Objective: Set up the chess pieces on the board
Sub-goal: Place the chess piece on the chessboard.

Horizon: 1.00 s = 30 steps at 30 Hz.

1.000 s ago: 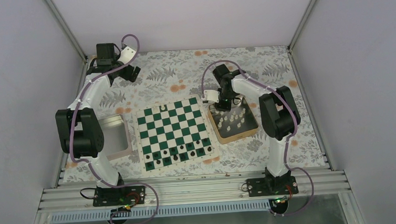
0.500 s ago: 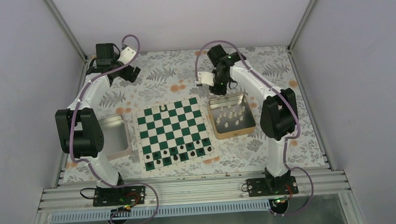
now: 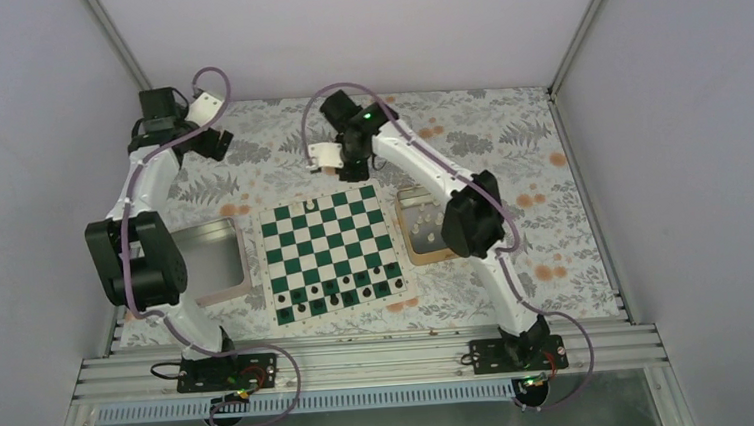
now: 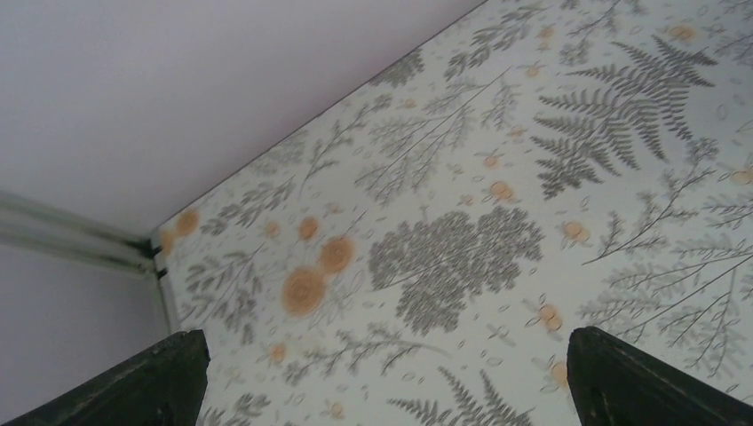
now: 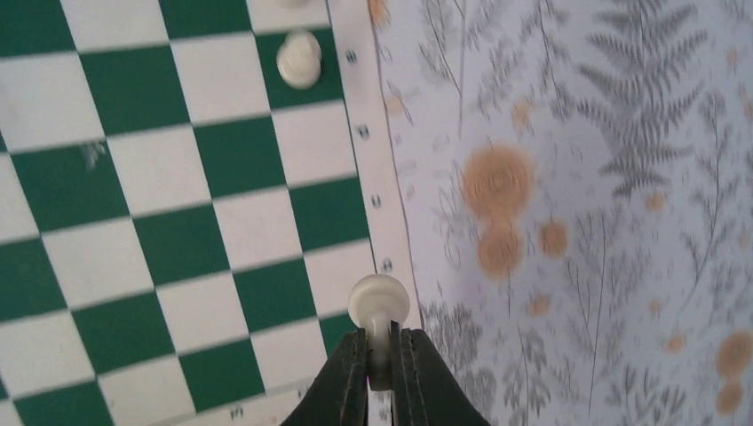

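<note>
The green and white board (image 3: 331,251) lies mid-table. My right gripper (image 5: 382,339) is shut on the stem of a white pawn (image 5: 379,303), hanging over the board's (image 5: 178,177) far border strip. In the top view that gripper (image 3: 352,171) sits just beyond the board's far edge. Another white piece (image 5: 299,59) stands on a square near the same border. More white pieces (image 3: 422,230) lie in the tan tin (image 3: 411,249), partly hidden by my right arm. My left gripper (image 4: 382,377) is open over bare patterned cloth, near the back left corner (image 3: 216,144).
Dark pieces (image 3: 334,294) fill the board's near rows. A grey square tray (image 3: 242,273) lies left of the board, under my left arm. Walls close in the back and both sides.
My right arm has swung from over the tin to the board's far edge, carrying the white pawn. My left arm has shifted a little to the left.
</note>
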Motion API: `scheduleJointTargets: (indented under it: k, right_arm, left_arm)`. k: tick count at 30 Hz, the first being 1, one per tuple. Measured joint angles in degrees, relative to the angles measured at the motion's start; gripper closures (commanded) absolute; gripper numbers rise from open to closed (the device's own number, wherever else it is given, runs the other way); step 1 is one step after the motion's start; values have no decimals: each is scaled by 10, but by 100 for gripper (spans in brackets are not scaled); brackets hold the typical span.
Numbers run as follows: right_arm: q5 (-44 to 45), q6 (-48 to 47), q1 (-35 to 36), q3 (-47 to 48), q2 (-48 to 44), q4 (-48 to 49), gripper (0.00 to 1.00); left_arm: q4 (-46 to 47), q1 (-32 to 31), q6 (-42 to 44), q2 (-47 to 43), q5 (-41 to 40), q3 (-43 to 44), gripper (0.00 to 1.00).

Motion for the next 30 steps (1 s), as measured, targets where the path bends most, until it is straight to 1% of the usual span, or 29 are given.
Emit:
scheduleJointTargets:
  k: [3,8,15,22,26,30]
  right_arm:
    - [6,-3,30,11,21,19,96]
    - [13,-11,78,13,30,62,97]
    - [16,-19,110,20,42,112,97]
    - [25,-18,99,21,63,122,97]
    - [24,-14,77,21,61,121,97]
    - [16,-14,45,20,61,109,96]
  left_arm:
    - [-2,29,5,-13,15,-10,0]
    - [-1,66,12,-43,31,-46,0]
    - [-1,85,23,-52,52,-73,0]
    - [-7,93,23,-53,66,-80,0]
    - [-18,93,23,-56,82,-79,0]
    - [-35,92,20,-55,100,-59,0]
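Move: The right hand holds a white chess piece some 12 cm above the board's far row. The middle of that row's free squares is about 3 cm to its left and level with it forward and back. Of the two white pieces already standing there, the nearer is 11 cm left and 1 cm back, the other 14 cm left and 2 cm back. The tan box is 20 cm right, 9 cm back. From the left hand, those free squares are about 24 cm right, 9 cm back and 18 cm below. Keeping its pinch on the white piece, the right hand swings left about 11 cm and 3–4 cm back, high over the far row to about level with the standing pieces. It then turns back right and forward some 5 cm each, sinking slightly, while its fingers tip outward. The open left hand draws aside, about 5 cm left and 4 cm back. ##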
